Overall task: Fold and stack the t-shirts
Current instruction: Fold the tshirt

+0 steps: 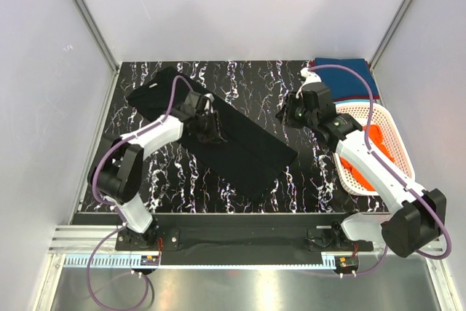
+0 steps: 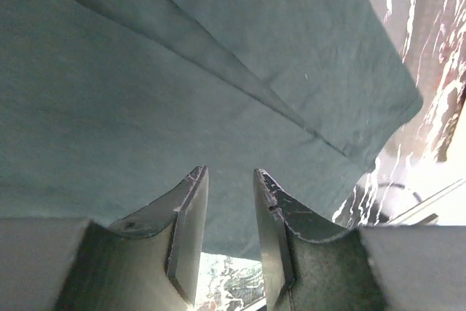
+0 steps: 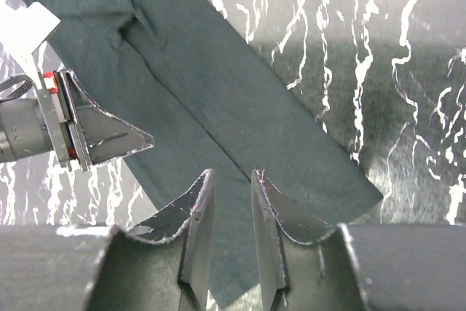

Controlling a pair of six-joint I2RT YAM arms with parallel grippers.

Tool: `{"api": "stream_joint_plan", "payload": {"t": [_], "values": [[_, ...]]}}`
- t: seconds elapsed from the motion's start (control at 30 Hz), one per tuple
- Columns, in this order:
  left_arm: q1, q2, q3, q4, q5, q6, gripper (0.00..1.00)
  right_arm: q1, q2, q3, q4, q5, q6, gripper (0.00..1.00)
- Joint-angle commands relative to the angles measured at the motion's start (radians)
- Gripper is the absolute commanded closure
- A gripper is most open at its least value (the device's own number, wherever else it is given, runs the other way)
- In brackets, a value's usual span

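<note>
A black t-shirt [image 1: 218, 136] lies folded into a long strip, running diagonally across the marbled table from back left to front right. My left gripper [image 1: 207, 123] hovers over the strip's middle, open, with nothing between its fingers [image 2: 191, 209]. In the left wrist view the fabric [image 2: 182, 71] fills the frame with a diagonal fold line. My right gripper [image 1: 289, 116] hangs open beside the strip's right end, apart from the cloth. In its own view the right gripper [image 3: 233, 174] looks down on the black t-shirt [image 3: 218, 85] and the left gripper [image 3: 95, 136].
A folded teal-blue t-shirt [image 1: 342, 72] rests at the back right corner with a dark red edge [image 1: 351, 100] under it. In front of it stands a white lattice basket [image 1: 348, 172] holding an orange t-shirt [image 1: 380, 145]. White walls enclose the table.
</note>
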Motion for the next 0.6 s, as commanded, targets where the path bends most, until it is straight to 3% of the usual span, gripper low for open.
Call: {"api": "stream_joint_plan", "payload": {"t": [0.0, 0.3, 0.57], "values": [[-0.059, -0.024, -0.036, 0.032, -0.078, -0.035, 0.64, -0.007, -0.032, -0.018, -0.019, -0.051, -0.022, 0.67], [-0.133, -0.048, -0.185, -0.010, -0.216, -0.119, 0.64, -0.013, -0.026, -0.061, -0.048, -0.073, -0.014, 0.66], [-0.136, -0.235, -0.354, -0.120, -0.404, -0.122, 0.63, -0.013, -0.021, -0.120, -0.151, -0.156, 0.013, 0.71]]}}
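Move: The near-left edge of the t-shirt lies about 8 cm back, 3 cm left and 6 cm below the left gripper; its near corner is some 17 cm back and 12 cm right of that gripper. The t-shirt's right corner sits about 4 cm back, 4 cm right and 21 cm below the right gripper, the near corner roughly 18 cm back and 9 cm left of that gripper, the basket some 27 cm right and 2 cm back. Bring the left gripper back about 9 cm and down some 6 cm to the t-shirt's near-left edge, then carry it left about 4 cm at that low height, its left side rolling up and its fingers kept partly open at the cloth edge. Meanwhile lower the right gripper about 5 cm and draw it back 4 cm towards the t-shirt's right end, tipping it down some 10 degrees. ##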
